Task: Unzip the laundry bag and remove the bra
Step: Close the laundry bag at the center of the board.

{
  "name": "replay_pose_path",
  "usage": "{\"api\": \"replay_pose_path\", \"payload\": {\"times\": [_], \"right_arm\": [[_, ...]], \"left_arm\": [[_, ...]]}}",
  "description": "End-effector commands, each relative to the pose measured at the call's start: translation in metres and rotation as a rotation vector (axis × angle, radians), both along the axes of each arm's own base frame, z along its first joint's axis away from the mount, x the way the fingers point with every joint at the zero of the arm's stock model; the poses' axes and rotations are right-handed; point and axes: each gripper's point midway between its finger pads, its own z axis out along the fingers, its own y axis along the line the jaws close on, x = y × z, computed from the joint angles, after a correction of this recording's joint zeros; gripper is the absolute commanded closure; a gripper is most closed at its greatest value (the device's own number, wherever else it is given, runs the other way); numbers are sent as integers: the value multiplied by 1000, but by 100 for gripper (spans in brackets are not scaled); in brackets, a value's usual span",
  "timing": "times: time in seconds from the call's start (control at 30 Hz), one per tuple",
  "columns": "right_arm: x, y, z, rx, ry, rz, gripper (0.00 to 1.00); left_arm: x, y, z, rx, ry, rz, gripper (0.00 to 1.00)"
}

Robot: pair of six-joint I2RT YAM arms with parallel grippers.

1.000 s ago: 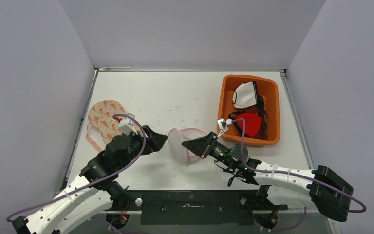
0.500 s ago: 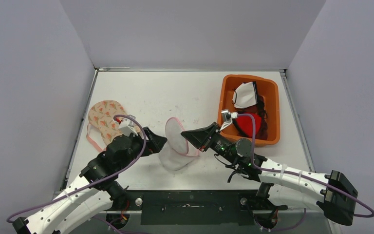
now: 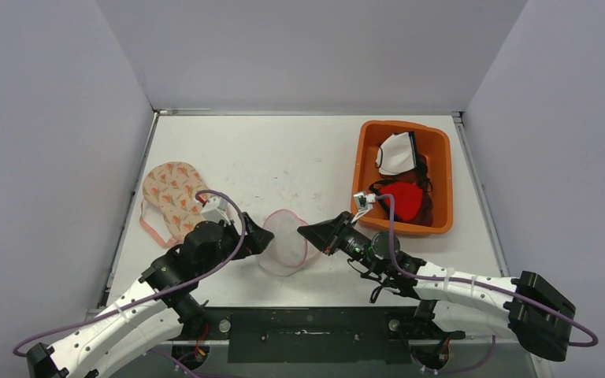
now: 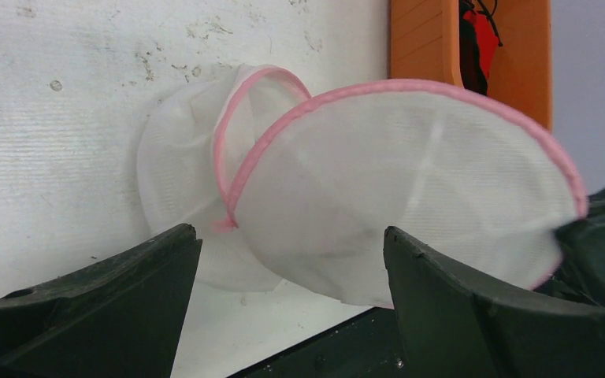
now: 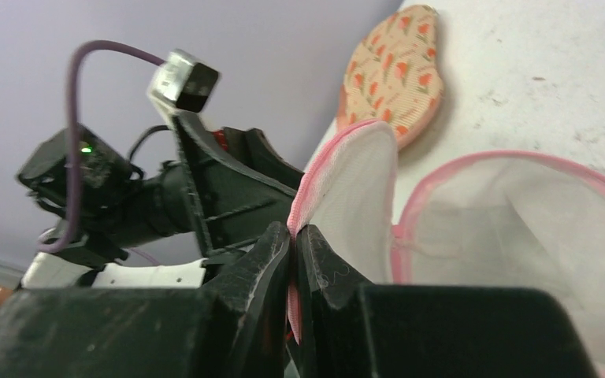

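Observation:
The laundry bag [image 3: 282, 246], white mesh with pink trim, hangs open in two round halves low over the table between my two grippers. My right gripper [image 3: 310, 231] is shut on its pink edge; in the right wrist view the trim is pinched between the jaws of that gripper [image 5: 293, 236]. My left gripper [image 3: 261, 236] is open just left of the bag, and the bag's nearer half [image 4: 410, 181] sits ahead of that open gripper [image 4: 291, 256] without touching it. The bra [image 3: 172, 197], peach with a red flower print, lies on the table at the left, outside the bag.
An orange bin [image 3: 447, 181] at the right holds a white garment [image 3: 396, 153] and a red one [image 3: 404, 198]. Grey walls close in the table on three sides. The black mounting rail runs along the near edge.
The right gripper lifted the bag a little, then brought it back down to about where it was. The left gripper came down a little, staying open.

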Motion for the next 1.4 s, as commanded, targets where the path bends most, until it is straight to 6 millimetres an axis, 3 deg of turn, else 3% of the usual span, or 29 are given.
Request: {"api": "replay_pose_path", "payload": {"times": [0.0,0.4,0.6,0.9,1.07,1.27,1.37], "right_arm": [[12,-6,-4,39,10,-47,95],[44,-13,-56,-130,86,-145,94],[54,-28,-91,-297,123,-235,85],[59,-41,-120,-472,121,-295,70],[60,-44,-128,-539,115,-310,56],[53,-45,-106,-559,52,-285,34],[41,-42,-105,-571,36,-208,25]], "left_arm": [[7,-1,22,-36,-50,19,15],[12,-5,1,38,-2,11,16],[12,-9,-6,47,7,-1,16],[12,-16,-18,40,31,-22,16],[11,-18,-21,42,37,-27,16],[10,-17,-15,43,33,-31,16],[8,-19,-12,27,30,-42,16]]}}
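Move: The laundry bag's lid stands raised, its rim still pinched in the right fingers. The bag's open mouth, where it is to go, lies about 4 cm ahead, 2 cm left and some 17 cm below that hand. Counted from the mouth, the orange bin is some 34 cm right and 22 cm farther out, the patterned mitt about 35 cm left and 13 cm farther out. From the left hand the mouth is about 4 cm ahead, 8 cm right and 10 cm down. The lid is lowered towards the bag's mouth by the right hand, going down and forward. Partway, the fingers start opening and let go of the rim, and the hand sinks on to some 14 cm lower in all, easing right and tipping its fingers about 35 degrees downward, ending wide open. The left hand, open and empty, sinks about 3.5 cm beside the bag. ##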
